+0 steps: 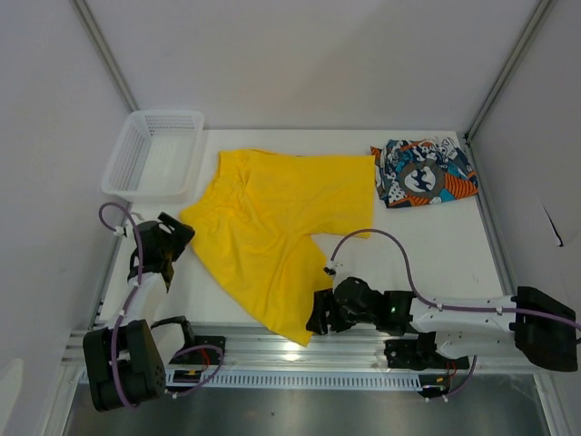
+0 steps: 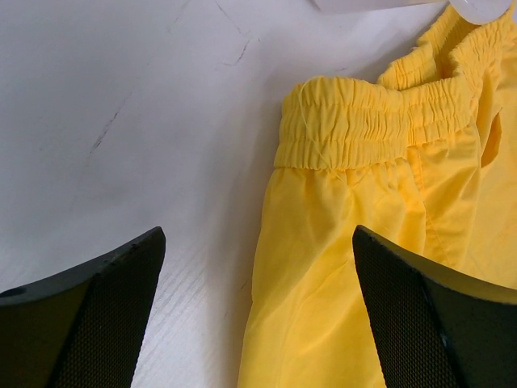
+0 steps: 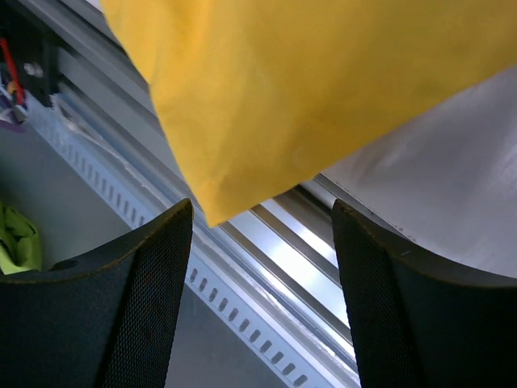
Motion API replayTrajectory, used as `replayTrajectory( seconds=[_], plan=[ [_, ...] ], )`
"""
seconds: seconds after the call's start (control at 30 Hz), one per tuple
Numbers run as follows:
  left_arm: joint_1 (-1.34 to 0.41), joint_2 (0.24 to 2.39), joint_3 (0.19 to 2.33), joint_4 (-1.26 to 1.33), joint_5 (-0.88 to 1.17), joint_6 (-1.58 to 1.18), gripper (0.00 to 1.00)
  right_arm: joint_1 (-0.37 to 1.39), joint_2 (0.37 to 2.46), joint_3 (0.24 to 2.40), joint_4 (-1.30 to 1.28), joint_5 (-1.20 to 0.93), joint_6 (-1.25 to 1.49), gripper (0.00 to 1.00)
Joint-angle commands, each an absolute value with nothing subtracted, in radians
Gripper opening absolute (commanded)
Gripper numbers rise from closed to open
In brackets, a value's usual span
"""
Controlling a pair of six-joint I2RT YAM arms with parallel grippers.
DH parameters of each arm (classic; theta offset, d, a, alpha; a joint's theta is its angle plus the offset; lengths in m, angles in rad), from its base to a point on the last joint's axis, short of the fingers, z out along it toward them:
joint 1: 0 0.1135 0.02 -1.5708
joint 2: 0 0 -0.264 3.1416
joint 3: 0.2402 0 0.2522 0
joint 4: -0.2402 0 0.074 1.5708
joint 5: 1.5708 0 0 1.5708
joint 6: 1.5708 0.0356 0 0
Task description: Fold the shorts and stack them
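The yellow shorts (image 1: pixel 277 227) lie spread flat across the middle of the table, one leg corner hanging over the near edge. The printed shorts (image 1: pixel 422 173) lie folded at the back right. My left gripper (image 1: pixel 177 238) is open at the yellow pair's left side; in the left wrist view its fingers (image 2: pixel 105 315) straddle the cloth's edge just below the elastic waistband (image 2: pixel 380 121). My right gripper (image 1: pixel 315 318) stands open at the near leg corner (image 3: pixel 218 202), which lies free just ahead of the jaws over the metal rail, with nothing between the fingers (image 3: pixel 137 307).
A white mesh basket (image 1: pixel 154 156) stands at the back left, touching the yellow shorts' corner. A slotted aluminium rail (image 1: pixel 300 350) runs along the near edge. Walls and angled frame posts close in the table's left, right and back sides.
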State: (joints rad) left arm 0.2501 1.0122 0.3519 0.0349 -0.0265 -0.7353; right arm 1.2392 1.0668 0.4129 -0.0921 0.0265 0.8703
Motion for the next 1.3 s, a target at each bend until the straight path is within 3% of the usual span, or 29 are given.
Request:
replayTrajectory(
  seconds=[0.0,0.23,0.43,0.77,1.13,1.2,1.27],
  plan=[
    [0.264,0.996,0.390,0.045,-0.012,-0.750,0.99,1.278,1.109,0.382,-0.003,0.058,0.977,0.71],
    [0.267,0.974,0.380,0.041,-0.015,-0.747,0.99,1.324,1.163,0.359,0.144,0.077,1.037,0.70],
    [0.268,0.976,0.379,0.043,-0.012,-0.742,0.99,1.348,1.178,0.394,0.124,0.106,1.037,0.68],
    [0.270,0.968,0.374,0.048,-0.012,-0.744,0.99,1.353,1.258,0.405,0.254,0.081,1.017,0.51],
    [0.278,0.959,0.374,0.044,-0.008,-0.739,0.99,1.368,1.341,0.437,0.339,0.020,0.973,0.47],
    [0.281,0.954,0.374,0.044,-0.008,-0.741,0.99,1.373,1.350,0.448,0.339,0.018,0.973,0.43],
    [0.279,0.954,0.373,0.044,-0.008,-0.741,0.99,1.379,1.356,0.457,0.328,0.014,0.980,0.25]
  ],
)
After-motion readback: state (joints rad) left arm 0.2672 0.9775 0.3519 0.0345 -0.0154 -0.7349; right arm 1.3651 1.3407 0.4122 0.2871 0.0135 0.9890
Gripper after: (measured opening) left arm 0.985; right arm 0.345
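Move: The lower leg's outer hem corner, hanging over the metal rail at the table's front, lies about 4 cm back and 4 cm left of the right hand, some 3 cm below. That leg's inner hem corner is roughly 12 cm ahead and 6 cm right of the hand; the far leg's near hem corner is about 20 cm ahead and 13 cm right. From the left hand, the outer hem corner sits some 28 cm back and 33 cm right, 5 cm lower. Back and down a couple of centimetres first, then to its left, the right hand reaches nearly 6 cm leftward in all, bringing its open fingers around the yellow shorts' outer hem corner above the front rail. They close to about half their starting gap and pinch the cloth, with a rise of about 1 cm at the end. ##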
